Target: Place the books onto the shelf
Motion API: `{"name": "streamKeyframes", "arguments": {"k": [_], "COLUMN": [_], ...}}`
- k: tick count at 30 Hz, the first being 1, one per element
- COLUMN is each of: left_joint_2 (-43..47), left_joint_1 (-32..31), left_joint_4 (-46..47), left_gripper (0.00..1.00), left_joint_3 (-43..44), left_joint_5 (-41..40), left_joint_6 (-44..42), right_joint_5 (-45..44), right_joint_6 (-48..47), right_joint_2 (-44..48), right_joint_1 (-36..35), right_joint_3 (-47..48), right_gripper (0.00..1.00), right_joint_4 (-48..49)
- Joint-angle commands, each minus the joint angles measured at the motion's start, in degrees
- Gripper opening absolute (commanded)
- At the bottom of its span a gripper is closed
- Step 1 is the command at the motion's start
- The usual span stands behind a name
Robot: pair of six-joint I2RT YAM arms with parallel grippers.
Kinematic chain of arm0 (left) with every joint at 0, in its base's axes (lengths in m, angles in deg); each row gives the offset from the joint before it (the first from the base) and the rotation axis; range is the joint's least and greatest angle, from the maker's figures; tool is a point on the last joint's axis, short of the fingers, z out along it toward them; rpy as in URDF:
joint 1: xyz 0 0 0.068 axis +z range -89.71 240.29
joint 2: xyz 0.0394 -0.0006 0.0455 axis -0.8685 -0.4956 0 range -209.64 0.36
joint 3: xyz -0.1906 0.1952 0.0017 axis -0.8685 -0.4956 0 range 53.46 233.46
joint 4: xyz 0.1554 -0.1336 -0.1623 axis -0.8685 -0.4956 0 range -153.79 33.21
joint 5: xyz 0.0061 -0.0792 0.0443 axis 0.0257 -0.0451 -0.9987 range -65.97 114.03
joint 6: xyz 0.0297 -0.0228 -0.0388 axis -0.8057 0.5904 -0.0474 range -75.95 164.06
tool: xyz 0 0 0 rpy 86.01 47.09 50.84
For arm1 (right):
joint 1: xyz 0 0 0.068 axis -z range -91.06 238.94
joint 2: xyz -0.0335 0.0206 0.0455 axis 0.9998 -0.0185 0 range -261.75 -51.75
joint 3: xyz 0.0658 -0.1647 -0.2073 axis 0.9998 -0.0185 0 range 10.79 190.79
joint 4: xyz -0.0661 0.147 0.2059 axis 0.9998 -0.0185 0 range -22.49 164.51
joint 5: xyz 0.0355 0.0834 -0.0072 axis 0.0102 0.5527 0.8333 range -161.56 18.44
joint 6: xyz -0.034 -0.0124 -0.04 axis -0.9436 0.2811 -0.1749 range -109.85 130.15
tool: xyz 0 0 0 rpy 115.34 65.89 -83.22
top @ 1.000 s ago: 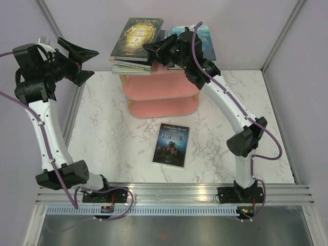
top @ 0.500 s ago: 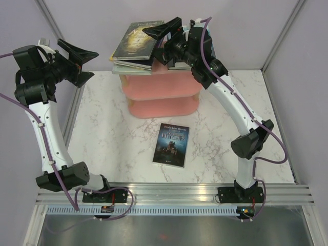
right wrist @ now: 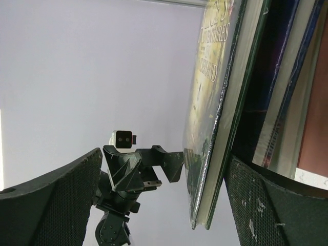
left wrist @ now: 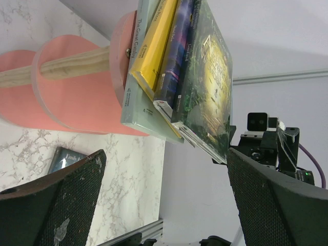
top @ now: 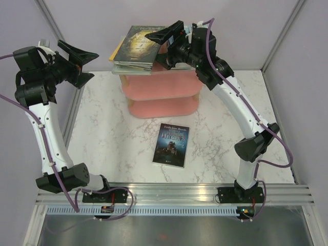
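The pink shelf point(top: 160, 97) stands at the back of the table. On its top board lies a stack of books point(top: 130, 64), a green-gold cover point(top: 137, 43) uppermost. My right gripper point(top: 156, 48) hangs open over the stack's right side. In the right wrist view the green-gold book point(right wrist: 210, 102) has its edge between the spread fingers, close to the right finger point(right wrist: 266, 205), ungripped. A dark blue book point(top: 171, 144) lies flat on the table in front of the shelf. My left gripper point(top: 95, 63) is open and empty, raised to the left of the shelf.
Lilac walls close in the back and both sides. A metal rail point(top: 174, 195) runs along the near edge. In the left wrist view a yellow spine point(left wrist: 154, 46) shows in the stack above the pink boards point(left wrist: 77, 97).
My right gripper went from shut to open, now around the edge of the green-gold book on the stack, and the arm rose slightly. The left arm stayed put.
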Motion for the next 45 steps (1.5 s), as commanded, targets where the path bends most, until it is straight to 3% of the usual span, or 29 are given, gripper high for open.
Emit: {"name": "streamKeyframes", "arguments": {"k": [1, 9, 24, 31, 34, 37, 39, 42, 45], "left_joint_2": [1.87, 2.83, 3.71, 8.18, 12.48, 16.0, 17.42, 20.49, 25.41], "left_joint_1": [-0.05, -0.05, 0.04, 0.04, -0.13, -3.28, -5.66, -9.62, -16.01], "left_joint_4": [-0.63, -0.55, -0.37, -0.98, -3.26, -5.55, -5.9, -6.78, -2.6], "left_gripper": [1.0, 1.0, 1.0, 1.0, 1.0, 1.0, 1.0, 1.0, 1.0], "left_joint_3": [-0.17, -2.19, -3.87, -1.49, -1.49, -3.67, -6.14, -15.26, -33.41], "left_joint_5": [0.21, -0.05, -0.84, -3.56, -6.54, -9.97, -11.65, -13.76, -15.77], "left_joint_6": [-1.08, -1.25, -1.43, -2.83, -5.46, -7.75, -9.16, -11.01, -9.7], "right_joint_5": [1.33, 4.14, 5.64, 12.31, 14.68, 15.04, 14.17, 9.79, -0.12], "right_joint_6": [-0.41, 2.39, 2.31, -5.32, -12.35, -20.35, -26.39, -31.6, -32.23], "right_joint_2": [0.76, -5.21, -2.94, 5.49, 14.0, 26.13, 35.01, 45.99, 59.42], "right_joint_1": [0.62, 2.64, 5.19, 7.92, 6.95, 3.63, 1.51, -0.96, -0.96], "right_joint_3": [5.86, 16.76, 15.36, 9.84, 0.8, -19.62, -27.4, -43.48, -62.79], "right_gripper": [0.98, 0.98, 0.98, 0.98, 0.98, 0.98, 0.98, 0.98, 0.98], "right_joint_4": [-2.44, 0.53, 6.25, 18.11, 18.47, 17.95, 14.97, 5.76, -7.67]}}
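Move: Both empty hands have the last book, Wuthering Heights, still to fetch from the table. It lies about 16 cm back, 4 cm right and 48 cm below the right hand, and some 10 cm back, 25 cm right and 45 cm below the left. The gold-and-black book's stack is about 6 cm ahead, 9 cm left and 5 cm below the right hand; the teal book's stack is 5 cm ahead and 11 cm right. Upwards first, then swiftly back and to the right, the wide-open right hand leaves the stacks on the shelf top: it climbs some 12 cm, draws back over 20 cm while sinking again, and its fingers tilt upwards. The left hand, open too, waits low beside the shelf, then pulls back about 11 cm and a little right, towards the last book's side of the table. ##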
